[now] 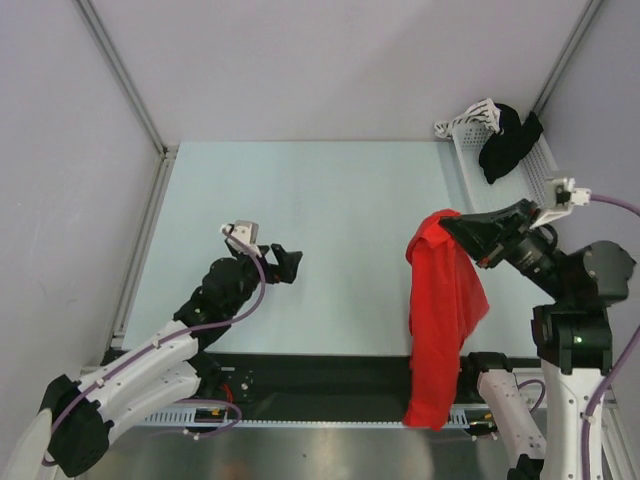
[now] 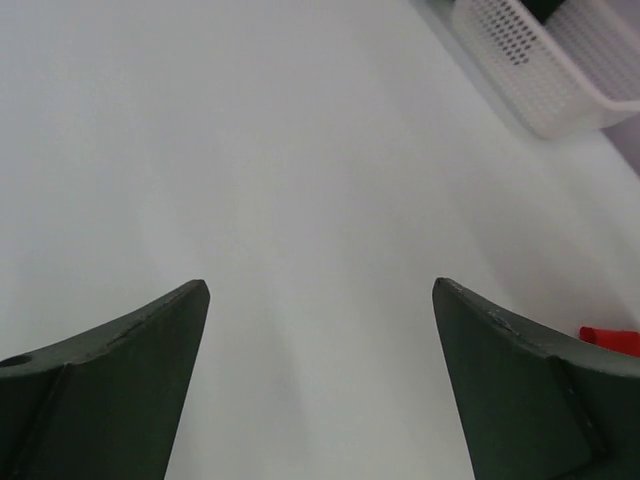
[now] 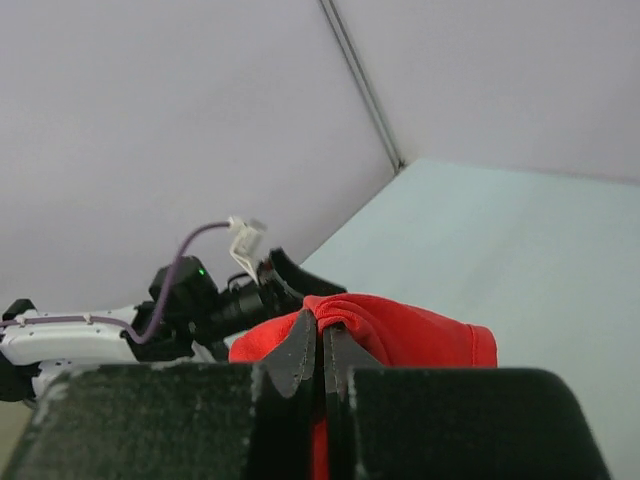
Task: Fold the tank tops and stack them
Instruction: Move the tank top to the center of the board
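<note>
A bright red tank top (image 1: 445, 320) hangs in the air at the right, drooping from its pinched top edge down past the table's near edge. My right gripper (image 1: 447, 227) is shut on that top edge; in the right wrist view the red tank top (image 3: 420, 338) bunches over the closed gripper (image 3: 323, 325). A small bit of the red tank top (image 2: 610, 340) shows at the right edge of the left wrist view. My left gripper (image 1: 291, 262) hovers over the table left of centre, open, with nothing between its fingers (image 2: 150, 340).
A white mesh basket (image 1: 530, 165) stands at the back right corner with a black garment (image 1: 508, 140) draped over its rim. The basket (image 2: 540, 70) also shows in the left wrist view. The pale table (image 1: 330, 220) is walled on three sides.
</note>
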### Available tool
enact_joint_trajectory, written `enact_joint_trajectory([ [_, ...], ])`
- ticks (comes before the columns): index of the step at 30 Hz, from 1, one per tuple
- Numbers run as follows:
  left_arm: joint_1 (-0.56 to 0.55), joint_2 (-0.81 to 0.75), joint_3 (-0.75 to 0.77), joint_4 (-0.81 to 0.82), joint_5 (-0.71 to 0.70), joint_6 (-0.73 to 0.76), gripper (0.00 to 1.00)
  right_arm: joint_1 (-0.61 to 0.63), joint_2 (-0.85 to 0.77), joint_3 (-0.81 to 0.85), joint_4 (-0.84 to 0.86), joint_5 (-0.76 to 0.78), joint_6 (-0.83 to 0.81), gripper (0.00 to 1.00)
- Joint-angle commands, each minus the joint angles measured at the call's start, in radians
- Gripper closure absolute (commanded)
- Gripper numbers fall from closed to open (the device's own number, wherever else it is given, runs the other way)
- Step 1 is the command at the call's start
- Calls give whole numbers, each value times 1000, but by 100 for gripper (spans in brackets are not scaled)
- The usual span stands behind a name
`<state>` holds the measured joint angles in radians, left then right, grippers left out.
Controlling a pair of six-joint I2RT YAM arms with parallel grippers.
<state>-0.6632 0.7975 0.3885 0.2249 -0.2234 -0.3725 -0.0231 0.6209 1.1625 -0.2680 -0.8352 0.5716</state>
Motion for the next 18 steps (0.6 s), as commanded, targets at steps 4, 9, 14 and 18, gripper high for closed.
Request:
enact_joint_trajectory([
  [4, -18, -70, -28, 146, 269, 30, 0, 69, 101, -158, 35, -52, -1, 100],
  [9, -41, -63, -30, 186, 328, 61, 0, 236, 233, -72, 119, 48, 5, 100],
  [14, -41, -115, -57, 214, 345, 81, 0, 484, 376, 185, 0, 208, -126, 100],
  [18, -42, -179, -80, 231, 361, 87, 0, 580, 445, 275, -40, 243, -194, 100],
])
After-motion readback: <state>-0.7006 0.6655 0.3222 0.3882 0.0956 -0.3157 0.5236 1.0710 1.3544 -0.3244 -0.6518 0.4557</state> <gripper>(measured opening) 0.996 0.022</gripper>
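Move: The red tank top hangs from the right hand's shut fingers, its middle roughly 20 cm below that hand and 8 cm back. The centre of the board, where it is being taken, lies some 15 cm ahead of the right hand, 15 cm to its left and about 44 cm below; the white basket is about 39 cm ahead, 28 cm to its right and 40 cm below. From the open left hand, the tank top's middle is about 27 cm right, 16 cm back and 8 cm above. The tank top, still pinched by one end, is swung towards the middle of the board: the right hand dips about 10 cm while going forward, then sweeps left and climbs most of the way back, ending some 12 cm farther left and turned 20 degrees counter-clockwise. The open left hand draws back, right and up by about 5 cm each way, turning clockwise to meet the cloth. ##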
